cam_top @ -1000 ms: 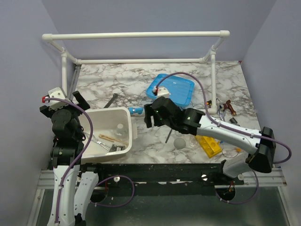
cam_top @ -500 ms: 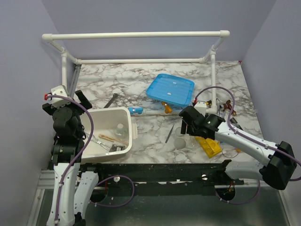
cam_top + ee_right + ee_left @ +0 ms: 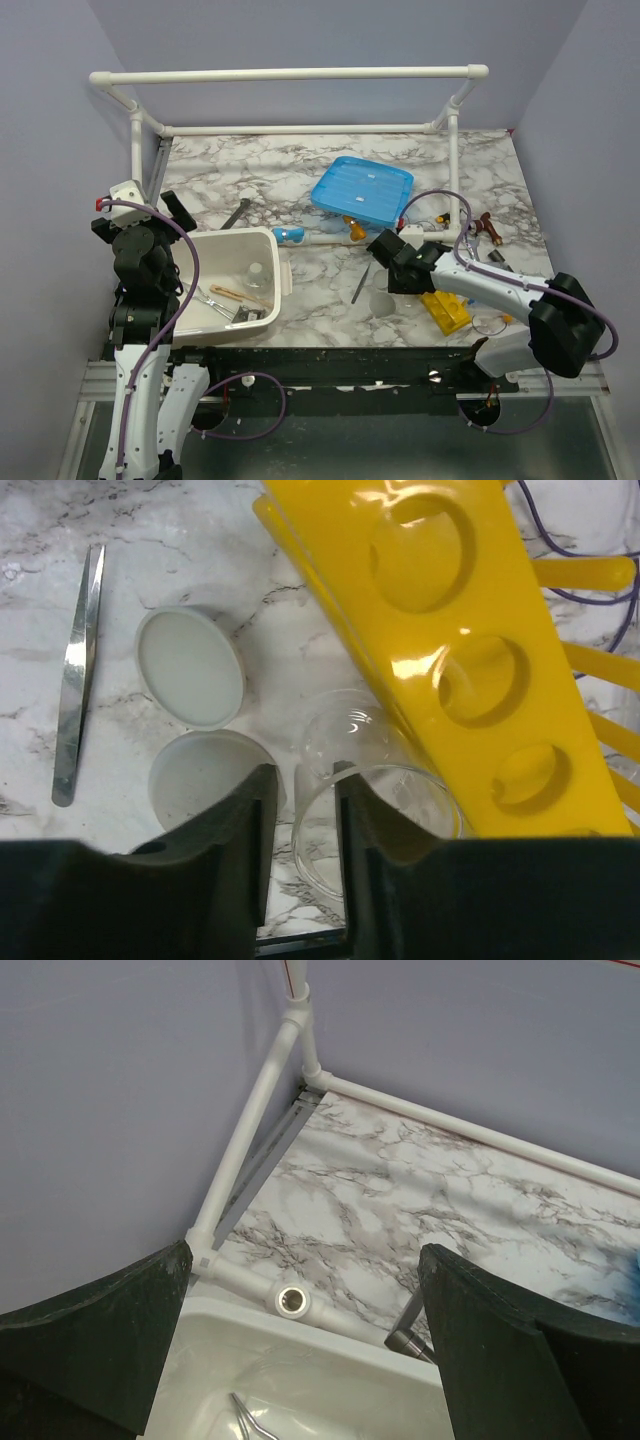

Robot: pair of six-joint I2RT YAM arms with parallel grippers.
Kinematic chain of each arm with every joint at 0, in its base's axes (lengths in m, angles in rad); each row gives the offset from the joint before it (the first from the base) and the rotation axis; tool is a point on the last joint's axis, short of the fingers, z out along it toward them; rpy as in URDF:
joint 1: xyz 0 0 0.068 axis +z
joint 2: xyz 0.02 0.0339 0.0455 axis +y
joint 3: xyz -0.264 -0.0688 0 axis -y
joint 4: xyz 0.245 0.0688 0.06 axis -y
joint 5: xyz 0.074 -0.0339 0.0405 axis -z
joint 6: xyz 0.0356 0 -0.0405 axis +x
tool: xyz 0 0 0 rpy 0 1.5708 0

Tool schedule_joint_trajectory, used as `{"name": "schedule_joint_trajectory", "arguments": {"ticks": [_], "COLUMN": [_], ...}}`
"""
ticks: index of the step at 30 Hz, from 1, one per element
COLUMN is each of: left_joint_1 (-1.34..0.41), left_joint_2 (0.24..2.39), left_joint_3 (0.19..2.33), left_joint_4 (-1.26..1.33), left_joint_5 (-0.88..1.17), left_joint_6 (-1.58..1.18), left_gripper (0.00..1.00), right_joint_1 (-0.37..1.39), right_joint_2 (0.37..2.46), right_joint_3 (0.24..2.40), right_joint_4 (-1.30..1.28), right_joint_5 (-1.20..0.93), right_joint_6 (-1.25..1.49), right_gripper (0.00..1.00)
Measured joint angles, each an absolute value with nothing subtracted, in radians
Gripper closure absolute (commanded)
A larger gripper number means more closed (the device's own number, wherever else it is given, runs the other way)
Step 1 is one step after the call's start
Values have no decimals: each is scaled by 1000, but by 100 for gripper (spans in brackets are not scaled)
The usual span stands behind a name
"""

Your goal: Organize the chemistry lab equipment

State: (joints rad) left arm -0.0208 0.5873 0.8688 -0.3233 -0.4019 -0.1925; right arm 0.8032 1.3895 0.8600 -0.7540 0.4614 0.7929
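In the right wrist view my right gripper (image 3: 303,780) straddles the rim of a clear glass beaker (image 3: 400,785). One finger is outside the glass and the other inside, and the jaws stand narrow with a gap left on each side of the wall. The yellow test-tube rack (image 3: 470,650) lies just right of the beaker, steel tweezers (image 3: 78,670) to the left. From above, the right gripper (image 3: 398,280) is low beside the rack (image 3: 445,310). My left gripper (image 3: 138,220) hangs wide open over the white tub (image 3: 283,270), which holds metal tongs (image 3: 215,300), wooden sticks (image 3: 235,293) and a small flask (image 3: 255,275).
Two white round caps (image 3: 190,665) lie close to the beaker. A blue lid (image 3: 362,190) sits at the back centre. A dark metal rod (image 3: 237,212) lies behind the tub. Small items (image 3: 485,225) are scattered at the right. A white pipe frame (image 3: 290,75) borders the table.
My right arm swung from beside the tub to the right and came down at the yellow rack. Its jaws have narrowed around the beaker's rim. The left arm has stayed put.
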Motion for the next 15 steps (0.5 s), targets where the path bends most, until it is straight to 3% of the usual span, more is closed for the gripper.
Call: {"name": "schedule_joint_trajectory", "arguments": {"ticks": [5, 15], "left_joint_1": [-21, -21], "left_joint_2": [587, 590], "left_joint_3": [869, 869], "left_joint_4": [-324, -323], "left_joint_5": [-398, -376], "left_joint_6": [-194, -199], "left_gripper": [1, 1], "right_joint_1": [803, 821], "right_joint_2": [1405, 1375], "right_joint_3": [860, 937], "right_joint_4": [-739, -789], "right_joint_5": [432, 374], "right_joint_6": [792, 750], "right_gripper": [98, 99]}}
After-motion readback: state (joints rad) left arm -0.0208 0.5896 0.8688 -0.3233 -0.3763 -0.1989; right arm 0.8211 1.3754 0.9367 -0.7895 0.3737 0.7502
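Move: The clear beaker's middle is about 3 cm to the right hand's right, 1 cm back and 4 cm below it; the rim's left side runs between the open fingertips. Some 8 cm below the hand lie two frosted discs, both about 5 cm left, one 3 cm back and one 3 cm ahead, with tweezers about 11 cm left and 3 cm ahead. The yellow rack stands about 8 cm right, 1 cm ahead. From the idle left hand, the beaker is roughly 56 cm right, 6 cm back and 32 cm down. Barely shifting at first, the right hand closes its half-open fingers nearly shut and pinches the left side of the clear beaker's rim, one finger inside the glass and one outside. It then carries the beaker up off the table and left, over 2 cm each way and gathering speed, with only a slight wrist turn of some 5 degrees. ##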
